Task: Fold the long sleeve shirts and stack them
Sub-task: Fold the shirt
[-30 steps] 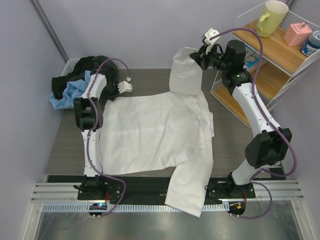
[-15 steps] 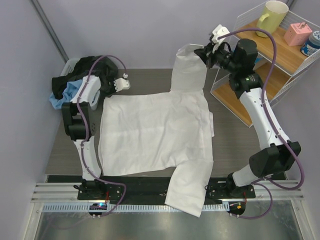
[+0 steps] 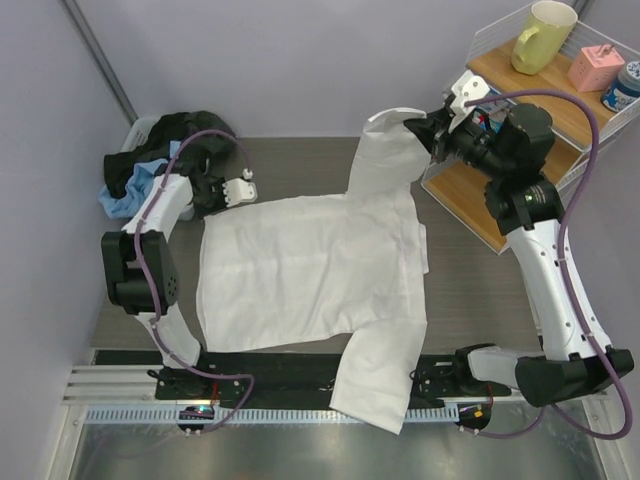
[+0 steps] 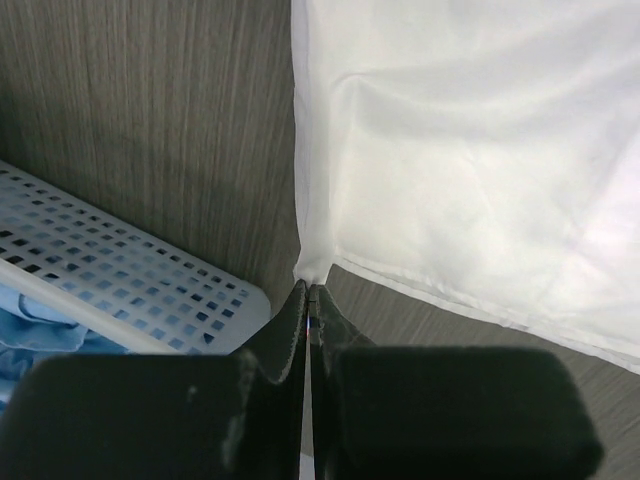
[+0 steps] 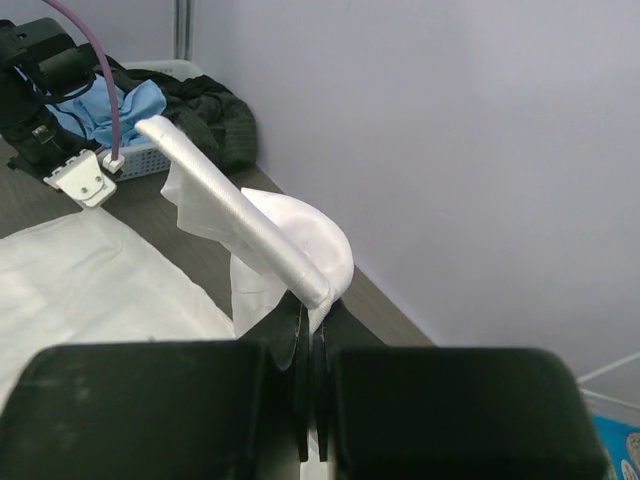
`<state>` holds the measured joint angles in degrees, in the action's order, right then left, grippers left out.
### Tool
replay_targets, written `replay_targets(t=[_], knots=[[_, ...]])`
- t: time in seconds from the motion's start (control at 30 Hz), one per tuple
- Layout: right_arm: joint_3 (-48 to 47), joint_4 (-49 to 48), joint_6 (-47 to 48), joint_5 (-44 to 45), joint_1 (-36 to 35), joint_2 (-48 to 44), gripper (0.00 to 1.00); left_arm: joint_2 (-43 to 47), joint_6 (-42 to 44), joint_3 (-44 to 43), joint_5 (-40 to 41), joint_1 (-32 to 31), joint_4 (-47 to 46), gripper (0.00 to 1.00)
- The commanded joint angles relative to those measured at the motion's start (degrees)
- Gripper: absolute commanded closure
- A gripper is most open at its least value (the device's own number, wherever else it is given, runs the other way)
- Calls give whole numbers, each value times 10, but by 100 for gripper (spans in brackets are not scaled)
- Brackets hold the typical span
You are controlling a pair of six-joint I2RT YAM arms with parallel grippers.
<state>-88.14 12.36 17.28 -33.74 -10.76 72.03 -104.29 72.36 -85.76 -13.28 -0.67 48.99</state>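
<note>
A white long sleeve shirt [image 3: 310, 265] lies spread flat across the table. My left gripper [image 3: 218, 200] is at its back left corner, low over the table. In the left wrist view that gripper [image 4: 308, 290] is shut on the tip of the shirt's corner [image 4: 312, 265]. My right gripper [image 3: 425, 126] is raised at the back right, shut on the end of one sleeve [image 3: 385, 150], which hangs from it in a stretched fold. In the right wrist view the rolled sleeve edge [image 5: 240, 225] runs up and left from the shut jaws [image 5: 312, 312].
A white basket [image 3: 140, 135] of dark and blue clothes stands at the back left, right beside the left gripper. A wire shelf [image 3: 588, 129] with a yellow mug [image 3: 542, 35] stands close behind the right arm. The other sleeve [image 3: 380, 375] hangs over the near edge.
The right gripper has moved right and toward the shelf, drawing the lifted sleeve out. The left arm's elbow has swung left while its gripper keeps the shirt's corner.
</note>
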Motion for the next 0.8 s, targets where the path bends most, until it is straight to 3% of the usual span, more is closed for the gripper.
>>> replay_targets(t=[0.0,0.43,0.77], knots=[[13,30,-25,-16,0,-57,99,55,16,40,-16,4,-27,100],[129,100,-113,-32,-14,-180,99,118,31,163,-18,2,-45,100],[140,144,-167,-32,-42,-214,99,130,39,193,-10,1,-51,100]])
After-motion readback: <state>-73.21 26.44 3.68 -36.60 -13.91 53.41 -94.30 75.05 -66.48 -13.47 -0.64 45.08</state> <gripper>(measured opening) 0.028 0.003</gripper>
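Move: The shirt's body, over which the fold goes, lies flat with its middle about 13 cm back and 24 cm right of the left hand, 10 cm below; that hand already pinches its far left corner. From the right hand, gripping the raised sleeve, that middle is some 7 cm back, 22 cm left and 45 cm down. The laundry basket stands roughly 12 cm ahead and 12 cm left of the left hand; the shelf is about 20 cm right and 12 cm ahead of the right hand. The shirt's far side is drawn back over its own body towards the robot by both hands, their grips kept shut. The right hand, with the raised sleeve, travels back about 11 cm and, from midway, also sinks some 7 cm, its fingers tipping down roughly 20 degrees; the left hand takes the hem corner back about 7 cm and then down some 4 cm as well. ##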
